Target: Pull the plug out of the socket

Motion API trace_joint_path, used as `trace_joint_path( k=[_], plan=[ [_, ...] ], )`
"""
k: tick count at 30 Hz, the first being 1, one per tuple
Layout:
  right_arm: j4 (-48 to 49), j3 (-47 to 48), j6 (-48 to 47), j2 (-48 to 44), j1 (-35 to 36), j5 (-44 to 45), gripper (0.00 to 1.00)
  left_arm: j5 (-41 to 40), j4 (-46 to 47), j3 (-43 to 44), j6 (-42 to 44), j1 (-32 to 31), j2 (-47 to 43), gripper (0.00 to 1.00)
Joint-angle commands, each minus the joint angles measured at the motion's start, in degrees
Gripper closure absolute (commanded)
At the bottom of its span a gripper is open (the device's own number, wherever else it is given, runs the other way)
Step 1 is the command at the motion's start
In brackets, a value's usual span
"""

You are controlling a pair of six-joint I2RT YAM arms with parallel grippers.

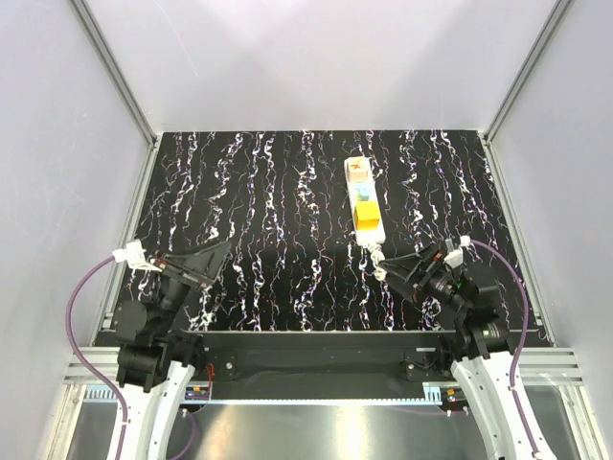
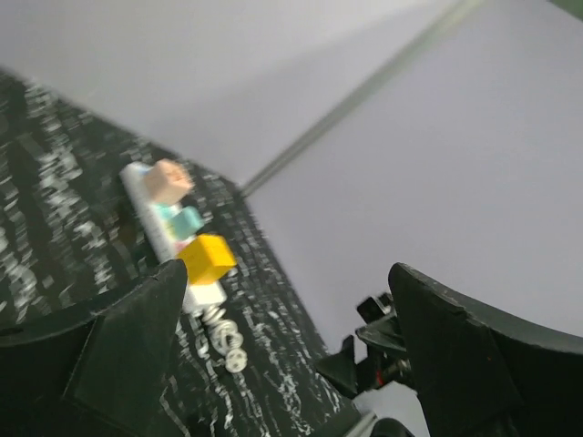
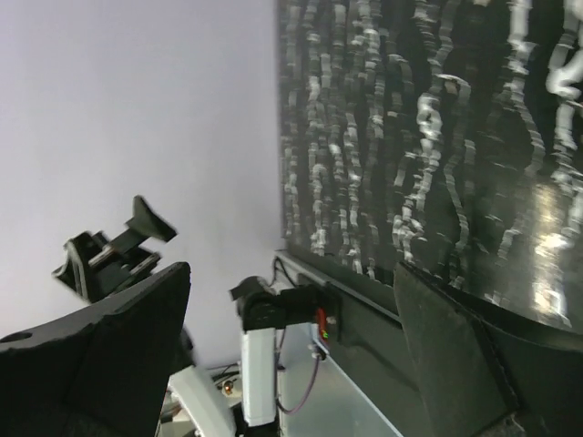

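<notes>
The socket point(image 1: 363, 187) is a long white strip lying on the black marbled mat, right of centre, with coloured blocks along its top. A yellow cube-shaped plug point(image 1: 365, 214) stands on its near end. The same plug point(image 2: 208, 258) shows in the left wrist view on the socket point(image 2: 146, 202), with the knotted white cord point(image 2: 224, 339) below it. My left gripper point(image 1: 218, 263) is open, far to the left of the strip. My right gripper point(image 1: 397, 267) is open, just near-right of the cord point(image 1: 375, 257). Neither holds anything.
A pink block point(image 2: 169, 179) and a teal block point(image 2: 188, 221) sit further along the strip. Grey walls with metal rails point(image 1: 120, 86) enclose the mat on three sides. The right wrist view faces the left arm point(image 3: 262, 364) and the mat's near edge.
</notes>
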Motion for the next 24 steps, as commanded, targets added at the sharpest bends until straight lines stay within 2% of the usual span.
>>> trace_joint_path(
  k=[1, 9, 15, 19, 22, 24],
  plan=[
    [-6.5, 2.0, -6.6, 2.5, -0.1, 4.2, 0.00, -10.5, -23.1, 3.0, 0.5, 0.1, -5.1, 0.01],
    [-9.1, 6.8, -18.2, 12.0, -0.1, 7.6, 0.00, -15.9, -37.4, 9.4, -2.2, 0.1, 3.3, 0.01],
    [-11.1, 16.1, -25.6, 27.4, -0.2, 20.3, 0.00, -13.1, -39.2, 13.2, 4.0, 0.1, 6.2, 0.01],
    [-8.5, 21.3, -31.1, 38.2, -0.1, 28.2, 0.00, -8.0, -39.0, 13.4, 6.4, 0.1, 10.6, 0.01],
    [-3.3, 23.4, -33.3, 47.2, -0.1, 28.7, 0.00, -2.3, -39.0, 13.8, 9.2, 0.1, 15.5, 0.01],
    [1.1, 24.4, -33.8, 54.5, -0.1, 26.9, 0.04, 2.3, -39.0, 13.8, 11.6, 0.1, 17.6, 0.01]
  ],
)
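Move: The yellow plug on the white socket lies about 17 cm ahead of the right hand, some 3 cm to its left and 14 cm below. Beyond it, the teal plug is roughly 24 cm ahead of the hand and 4 cm left, while the white cord sits about 4 cm ahead, level sideways and some 18 cm down. From the left hand the yellow plug is about 18 cm ahead, 36 cm right and 27 cm below. Down first, then forward with a drift to the right, the open right hand travels some 11 cm out past the cord towards the yellow plug, rolling its left side down and steepening its fingers by some 40 degrees altogether. The left hand, also open, sinks about 11 cm in two stages, tipping its fingers down and swinging briefly left before easing part-way back. ##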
